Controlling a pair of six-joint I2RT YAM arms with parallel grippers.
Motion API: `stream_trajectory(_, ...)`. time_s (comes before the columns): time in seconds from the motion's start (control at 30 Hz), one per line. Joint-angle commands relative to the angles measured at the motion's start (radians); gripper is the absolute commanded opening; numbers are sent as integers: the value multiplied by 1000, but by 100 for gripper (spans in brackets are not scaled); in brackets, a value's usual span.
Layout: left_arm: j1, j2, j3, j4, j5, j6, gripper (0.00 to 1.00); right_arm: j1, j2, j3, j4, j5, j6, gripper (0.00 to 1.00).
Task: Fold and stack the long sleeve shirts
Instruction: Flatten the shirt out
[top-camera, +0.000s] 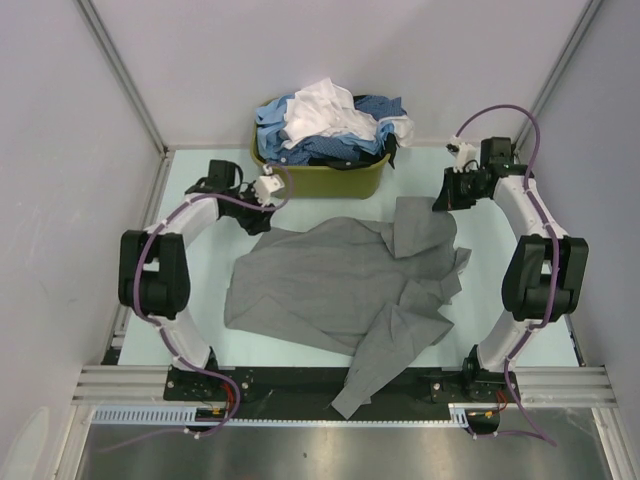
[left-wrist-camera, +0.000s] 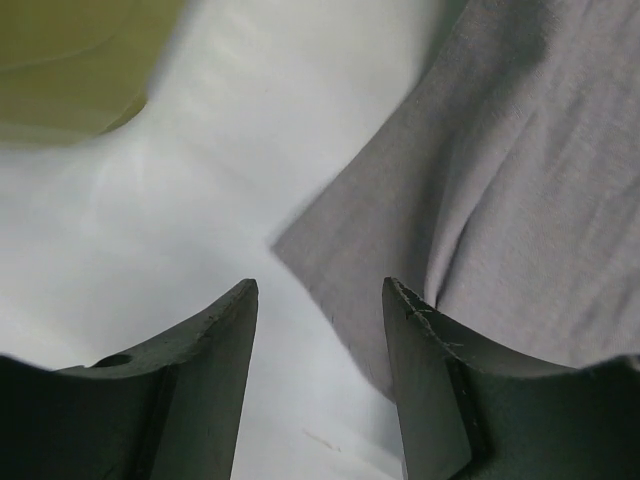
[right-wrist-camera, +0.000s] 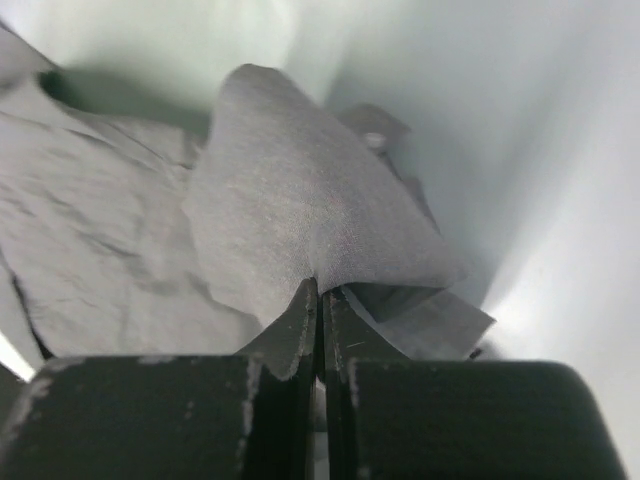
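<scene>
A plain grey long sleeve shirt (top-camera: 340, 285) lies spread and crumpled over the middle of the table, one sleeve trailing off the near edge. My right gripper (top-camera: 441, 203) is at the shirt's far right corner. In the right wrist view it (right-wrist-camera: 320, 290) is shut on a lifted fold of the grey cloth (right-wrist-camera: 300, 200). My left gripper (top-camera: 257, 224) hovers at the shirt's far left corner. In the left wrist view it (left-wrist-camera: 320, 300) is open, with a corner of the grey shirt (left-wrist-camera: 500, 200) lying by the right finger (left-wrist-camera: 420, 340) and bare table between the jaws.
An olive-green basket (top-camera: 345, 182) stands at the back centre, piled with blue and white shirts (top-camera: 325, 125). Its edge (left-wrist-camera: 70, 60) shows in the left wrist view. Walls and metal posts close in the table on three sides.
</scene>
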Motion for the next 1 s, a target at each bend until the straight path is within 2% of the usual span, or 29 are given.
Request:
stream_trajectory(0.0, -76, 53, -4, 146, -63, 82, 58, 4, -9, 9, 69, 72, -42, 0)
stream_trajectory(0.13, -111, 131, 14, 161, -173, 112, 56, 5, 5, 14, 74, 74, -44, 0)
stream_trajectory(0.33, -117, 187, 46, 136, -246, 163, 56, 5, 31, 31, 79, 79, -50, 0)
stream_trajectory(0.43, -119, 216, 65, 75, -261, 208, 52, 8, 50, 44, 85, 79, -48, 0)
stream_trajectory(0.53, -119, 224, 68, 35, -260, 238, 39, 13, 63, 58, 95, 83, -50, 0)
stream_trajectory(0.57, -119, 227, 71, 23, -257, 244, 26, 13, 70, 70, 98, 86, -50, 0)
stream_trajectory(0.63, -114, 217, 65, 12, -260, 251, 8, 14, 83, 83, 106, 97, -50, 0)
stream_trajectory(0.7, -102, 195, 62, 40, -258, 222, 1, 18, 97, 103, 134, 111, -47, 0)
stream_trajectory(0.97, 12, 139, 117, 181, -224, 28, 0, 39, 247, 241, 255, 244, -12, 0)
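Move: My open left hand hovers about 8 cm above the table. The grey shirt's far left corner lies roughly 3 cm ahead of it, 4 cm to its right and 8 cm below, with the laundry basket some 24 cm ahead and 16 cm to the right. My right hand already holds the far right part up. From it, bare table lies some 8 cm ahead and 1 cm right, 14 cm below, and a loose cloth flap 14 cm back, 4 cm right. My left hand drops about 7 cm beside the shirt's far left corner, swinging right and then back left, its left side rolling up some 15 degrees. There the fingers shut fully, with no cloth to be seen between them, and the hand eases forward and left. My right hand keeps its pinch on the shirt and draws it forward about 7 cm, mostly late, sinking slightly. ##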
